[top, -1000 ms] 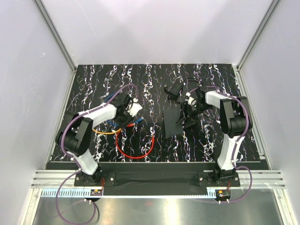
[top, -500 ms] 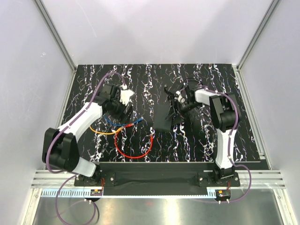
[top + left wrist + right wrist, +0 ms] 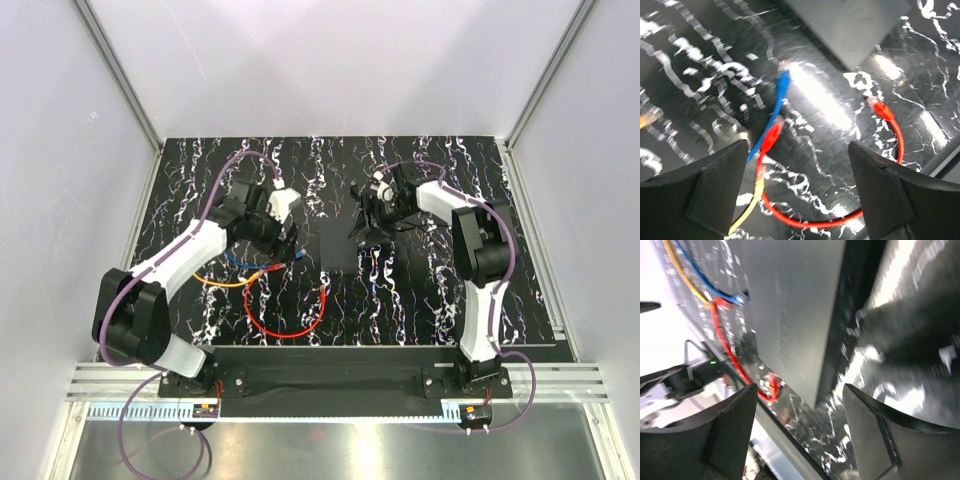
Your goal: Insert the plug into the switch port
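The flat matte black box (image 3: 338,246) lies mid-table; its top fills the upper middle of the right wrist view (image 3: 795,310) and its corner shows in the left wrist view (image 3: 850,25). I cannot make out the switch port on its edge. Left of the box lie a blue plug (image 3: 783,80) and a red plug (image 3: 772,137); the red cable's other plug (image 3: 882,109) lies nearer the box. My left gripper (image 3: 281,236) hovers open over these cable ends (image 3: 800,190), holding nothing. My right gripper (image 3: 369,222) hangs open at the box's far right corner (image 3: 800,435), also holding nothing.
A red cable loop (image 3: 290,318), a blue cable (image 3: 250,263) and a yellow-orange cable (image 3: 222,282) lie tangled left of centre. A small black lump (image 3: 360,189) sits just behind the right gripper. White walls enclose the table on three sides.
The left gripper has opened and risen over the cable ends. The right gripper moved up and left, and the black box shifted left and now lies flat.
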You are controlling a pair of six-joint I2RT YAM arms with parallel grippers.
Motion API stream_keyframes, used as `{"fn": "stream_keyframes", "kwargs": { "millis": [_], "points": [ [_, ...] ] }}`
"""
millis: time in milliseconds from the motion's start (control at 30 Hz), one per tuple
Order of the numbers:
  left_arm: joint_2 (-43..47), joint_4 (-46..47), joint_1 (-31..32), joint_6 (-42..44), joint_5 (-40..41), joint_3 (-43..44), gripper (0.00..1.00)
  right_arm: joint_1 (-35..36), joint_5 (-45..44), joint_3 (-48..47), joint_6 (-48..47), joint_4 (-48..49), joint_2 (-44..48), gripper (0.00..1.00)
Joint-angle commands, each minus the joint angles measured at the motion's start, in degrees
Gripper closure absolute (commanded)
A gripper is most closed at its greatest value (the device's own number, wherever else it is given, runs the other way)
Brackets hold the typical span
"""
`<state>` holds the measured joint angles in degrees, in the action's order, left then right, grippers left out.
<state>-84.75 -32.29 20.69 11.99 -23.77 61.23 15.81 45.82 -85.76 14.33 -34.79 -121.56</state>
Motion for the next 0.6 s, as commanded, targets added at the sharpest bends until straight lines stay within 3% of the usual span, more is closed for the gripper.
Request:
{"fn": "stream_keyframes", "kwargs": {
  "millis": [0, 100, 233, 300, 433, 567],
  "points": [
    [0.73, 5.84, 3.65, 2.40, -2.15, -0.15, 0.18, -0.17, -7.31, 3.91, -3.17, -1.78, 8.59, 0.25],
    [-1.99, 4.78, 7.59, 7.24, -1.03, 1.34, 0.27, -0.43, -8.03, 9.63, -2.81, 0.50, 13.34, 0.26],
    [-4.81, 5.75, 10.42, 11.91, -1.62, 1.34, 0.35, -0.70, -9.61, 11.58, -3.43, 1.65, 16.00, 0.35],
    [-6.56, 5.92, 10.60, 12.53, -3.91, 1.61, 0.42, -0.78, -12.05, 11.58, -2.82, 2.61, 15.83, 0.48],
    [-9.20, 4.08, 10.69, 13.06, -5.67, 3.80, 0.44, -0.70, -11.90, 11.48, -3.60, 5.24, 13.02, 0.72],
    [-9.29, 5.40, 9.90, 13.94, -4.10, 4.15, 0.44, -0.78, -14.09, 12.28, -3.78, 8.06, 9.25, 0.78]
  ]
}}
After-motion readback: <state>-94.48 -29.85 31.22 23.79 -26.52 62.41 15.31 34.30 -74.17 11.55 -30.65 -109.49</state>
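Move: The loose red plug off the switch's near end is about 11 cm to the left hand's right, 7 cm back and 10 cm below. From that hand, the switch's middle is some 16 cm right and 3 cm ahead, and the blue plug 7 cm right and 1 cm ahead. For the right hand, the switch's middle is about 7 cm left, level fore and aft, 3 cm lower; the red plug is some 11 cm left and 11 cm back. Rightward, down and somewhat back, the left hand comes about 6 cm across towards the loose red plug, turning some 20 degrees clockwise and partly narrowing its open fingers. The right hand draws back and right from the switch, rising a little, then eases forward and down again as its fingers close nearly shut on nothing and tilt more steeply downward. ##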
